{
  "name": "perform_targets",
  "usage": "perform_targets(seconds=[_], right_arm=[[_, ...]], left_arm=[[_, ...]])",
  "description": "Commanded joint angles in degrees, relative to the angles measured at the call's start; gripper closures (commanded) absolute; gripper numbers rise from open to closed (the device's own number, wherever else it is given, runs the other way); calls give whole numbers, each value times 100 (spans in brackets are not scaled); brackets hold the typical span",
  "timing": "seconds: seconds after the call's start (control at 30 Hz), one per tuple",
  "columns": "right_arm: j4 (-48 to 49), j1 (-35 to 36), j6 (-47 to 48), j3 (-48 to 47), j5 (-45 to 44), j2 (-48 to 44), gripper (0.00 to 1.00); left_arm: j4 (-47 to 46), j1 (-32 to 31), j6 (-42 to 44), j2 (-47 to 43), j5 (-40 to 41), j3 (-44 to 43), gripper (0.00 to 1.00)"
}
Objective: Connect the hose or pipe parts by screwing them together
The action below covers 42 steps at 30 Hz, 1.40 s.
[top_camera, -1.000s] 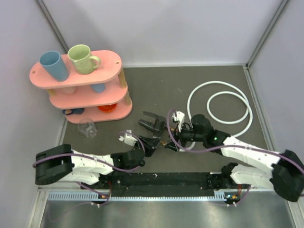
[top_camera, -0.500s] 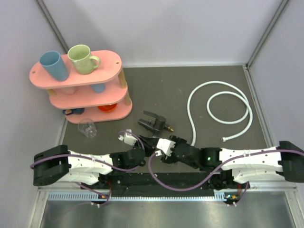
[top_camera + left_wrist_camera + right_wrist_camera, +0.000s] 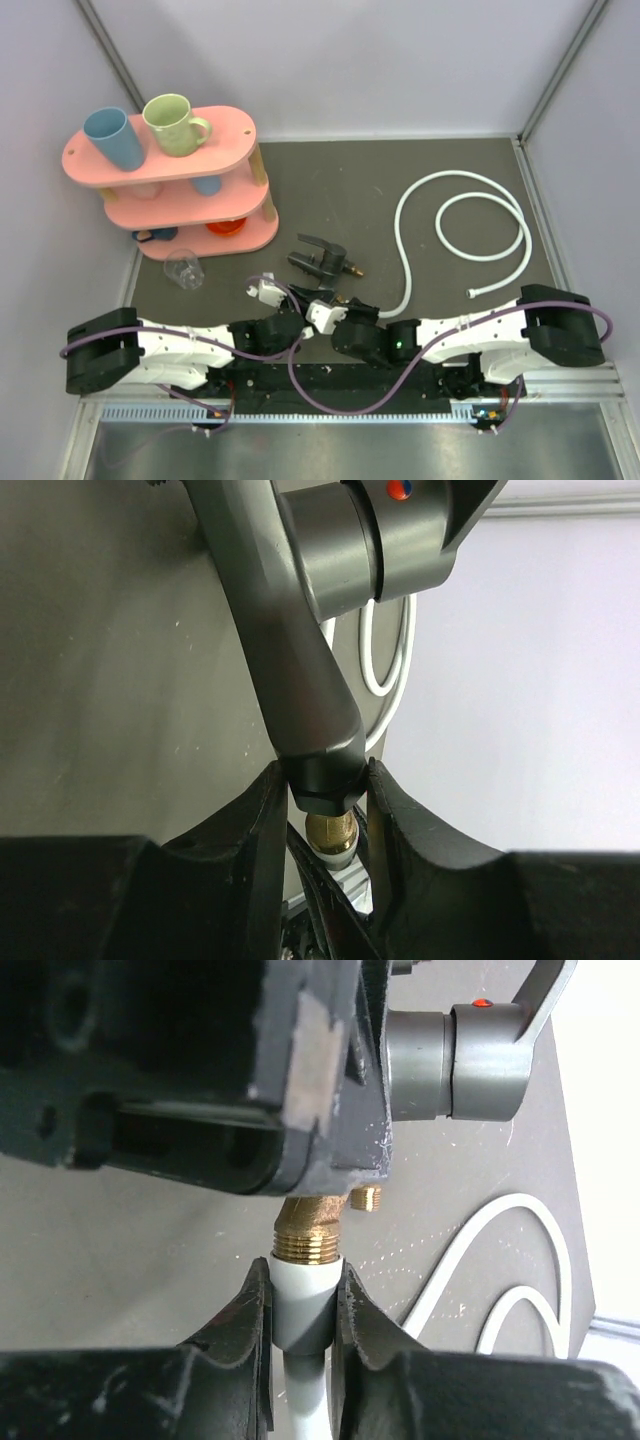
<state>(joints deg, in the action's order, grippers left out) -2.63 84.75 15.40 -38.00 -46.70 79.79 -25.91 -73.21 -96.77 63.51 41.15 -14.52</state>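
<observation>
The black Y-shaped tap fitting (image 3: 318, 257) lies mid-table; up close it is a dark grey body (image 3: 300, 630) with brass threaded ends. My left gripper (image 3: 325, 780) is shut on its black lower collar, and the brass thread (image 3: 331, 832) pokes out below. My right gripper (image 3: 302, 1280) is shut on the white end nut (image 3: 300, 1305) of the white hose (image 3: 400, 225). That nut butts against a brass thread (image 3: 306, 1240). In the top view both grippers crowd together just below the fitting, the right gripper (image 3: 338, 300) beside the left. The hose's free end (image 3: 471, 293) lies to the right.
A pink three-tier rack (image 3: 230, 128) with a blue cup (image 3: 113, 137) and a green mug (image 3: 172, 123) stands at the back left. A clear glass (image 3: 185, 268) lies in front of it. Grey walls close in the table's left and right sides.
My right arm has swung left and back toward the near edge, and its gripper has gone from open to shut on the hose's end nut. The left arm has held still.
</observation>
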Motion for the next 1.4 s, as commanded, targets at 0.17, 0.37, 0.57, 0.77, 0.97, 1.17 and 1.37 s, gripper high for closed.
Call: perform_targets(seconds=[0.17,0.37,0.57,0.77,0.97,1.17,1.37], right_arm=[[887,-1150,-308,152,2076,-883,100],[1283,-3101,-1169,566,6270,-1580,100],[1012,-3869,-1722,241,8498,-1019,100],[1046,-4300,-2225,-93,9802,-26,100],[414,-4327,-2076,-401,8881,-50,84],[-281,-3923,-1681,-252,6711,-989,37],[-449,-2713,-1119,20,4778,-1668,20]], left_arm=[[-757,-44,334,100,-397,-7,100],[-1011,-44,342,320,-353,81,100],[-1232,-44,606,364,-89,108,100],[-1267,-44,677,408,16,99,100],[-1030,-44,589,408,139,38,100],[-608,-53,519,312,359,-191,100],[-503,-44,449,84,464,-147,100]])
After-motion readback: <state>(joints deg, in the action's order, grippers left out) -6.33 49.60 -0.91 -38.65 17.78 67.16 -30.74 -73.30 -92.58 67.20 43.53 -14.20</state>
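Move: The white hose collar sits between the right fingers. The brass fitting it screws onto is about 2 cm to their left and 1 cm ahead. The faucet knob stands some 9 cm ahead and 4 cm left, the second brass outlet about 7 cm ahead and 2 cm right, both near hand height. From the left hand, which grips the faucet tube, the fitting lies about 3 cm right and 1 cm back, slightly below. Twisting clockwise as seen from the hose side, the right hand keeps its pinch on the white collar and rolls it some 75 degrees about the brass fitting's axis until its fingers point down. Then it opens wide, lets the collar go and lifts off up and forward about 4 cm, starting to roll back. The left hand keeps hold of the tube, giving only a centimetre or so. ##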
